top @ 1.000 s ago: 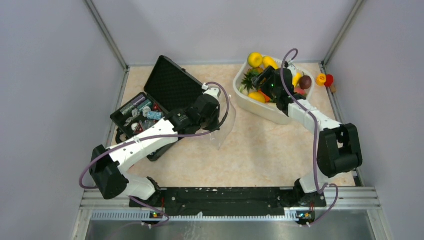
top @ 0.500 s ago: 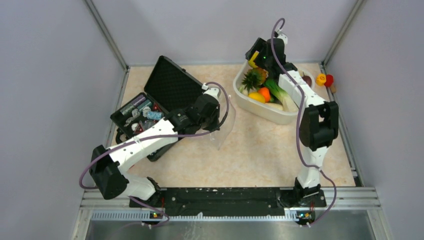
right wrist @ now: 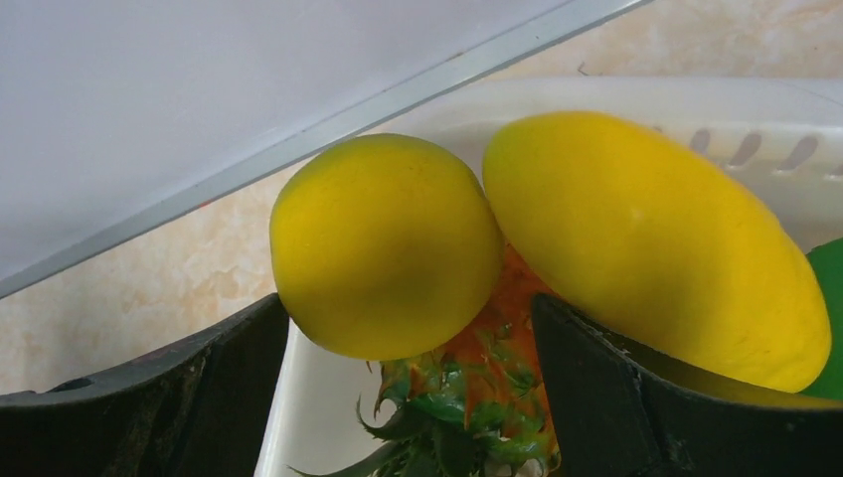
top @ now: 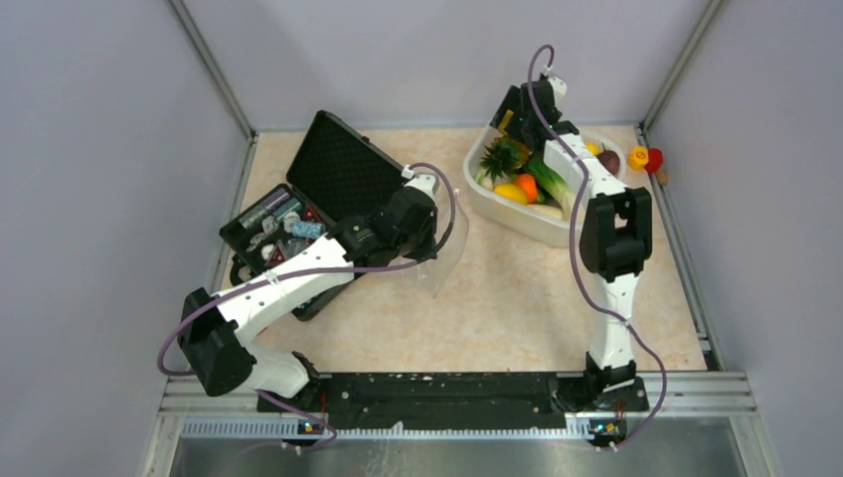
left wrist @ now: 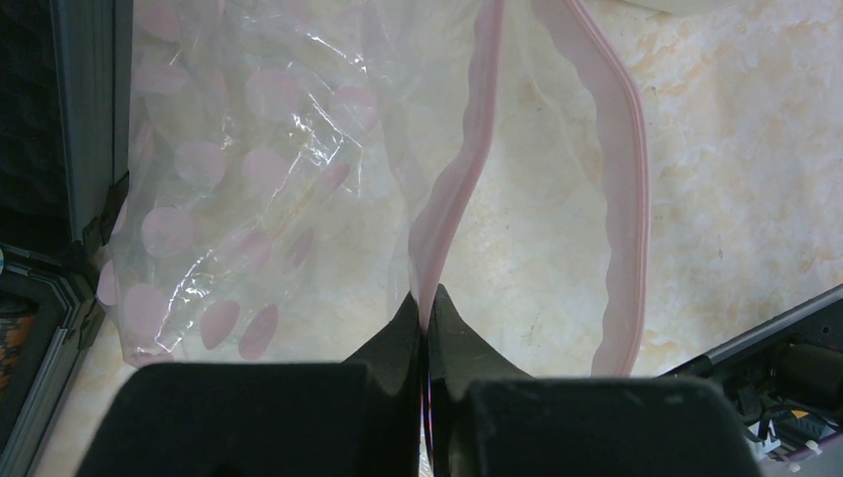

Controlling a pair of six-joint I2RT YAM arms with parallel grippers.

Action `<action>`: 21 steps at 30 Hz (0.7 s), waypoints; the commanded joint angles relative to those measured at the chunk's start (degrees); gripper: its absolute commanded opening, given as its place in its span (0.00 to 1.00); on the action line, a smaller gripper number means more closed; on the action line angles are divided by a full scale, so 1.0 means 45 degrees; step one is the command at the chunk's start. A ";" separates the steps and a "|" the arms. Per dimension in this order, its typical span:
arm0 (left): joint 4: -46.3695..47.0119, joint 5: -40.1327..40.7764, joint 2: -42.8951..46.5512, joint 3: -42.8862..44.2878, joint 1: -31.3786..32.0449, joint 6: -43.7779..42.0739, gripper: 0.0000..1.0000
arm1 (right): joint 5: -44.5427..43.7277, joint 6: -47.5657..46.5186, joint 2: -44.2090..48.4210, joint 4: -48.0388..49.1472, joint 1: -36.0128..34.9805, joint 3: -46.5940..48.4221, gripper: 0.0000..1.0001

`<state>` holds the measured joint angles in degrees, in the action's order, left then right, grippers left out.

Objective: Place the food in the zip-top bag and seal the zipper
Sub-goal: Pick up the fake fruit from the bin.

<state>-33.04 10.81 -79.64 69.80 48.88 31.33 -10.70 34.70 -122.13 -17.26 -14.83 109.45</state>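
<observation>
The zip-top bag (top: 449, 250) (left wrist: 249, 179) hangs clear with pink dots, its mouth gaping. My left gripper (top: 421, 237) (left wrist: 425, 298) is shut on one side of the pink zipper (left wrist: 459, 169); the other side (left wrist: 624, 199) bows away to the right. The food lies in a white tub (top: 557, 231): pineapple (top: 497, 157) (right wrist: 477, 397), orange (top: 526, 184), green stalk (top: 550, 179), plum (top: 608, 159). My right gripper (top: 513, 109) (right wrist: 410, 310) stands open over the tub's far end. Its fingers (right wrist: 199, 397) flank a round yellow fruit (right wrist: 383, 243), with a yellow mango (right wrist: 656, 238) beside it.
An open black case (top: 298, 199) holding several small items lies at the left, under my left arm. Two small orange and red pieces (top: 644, 157) sit outside the tub by the right wall. The back wall's rail (right wrist: 328, 129) runs just behind the tub's rim (right wrist: 636, 94).
My right arm has swung from over the middle of the tub to its far end, and its jaws have widened. The left arm and bag have not moved.
</observation>
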 commanded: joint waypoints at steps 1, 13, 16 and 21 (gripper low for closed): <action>0.0249 -0.0097 0.0051 0.0391 -0.0043 -0.0137 0.00 | -0.0867 0.0530 -0.0336 0.0754 0.0061 0.0610 0.89; 0.0057 -0.0083 0.0013 0.0368 -0.0043 -0.0128 0.00 | -0.0125 0.1367 0.0034 0.3285 0.0295 -0.1317 0.62; 0.0056 -0.0112 0.0010 0.0380 -0.0042 -0.0127 0.00 | -0.0159 0.1338 0.0611 0.3441 0.0367 -0.2174 0.55; 0.0056 -0.0151 0.0003 0.0354 -0.0042 -0.0108 0.00 | 0.0983 0.0804 0.2626 0.5109 0.0412 -0.4697 0.49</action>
<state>-33.54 10.26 -79.66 70.00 48.88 31.33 -10.59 40.99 -118.89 3.03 -13.74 95.31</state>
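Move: The round yellow-green fruit in the bin's far-left corner sits just in front of the right hand's open fingertips, about 2 cm ahead, 1 cm left and 1 cm lower. The long yellow fruit is some 6 cm to the right of it and 3 cm nearer; the pineapple lies roughly 6 cm nearer and 4 cm lower than it. From the left hand, the round fruit is around 26 cm ahead, 14 cm right and slightly below. Right hand eases about 2 cm forward, pinches the round fruit, then draws back 1 cm, fingers tipping up. ##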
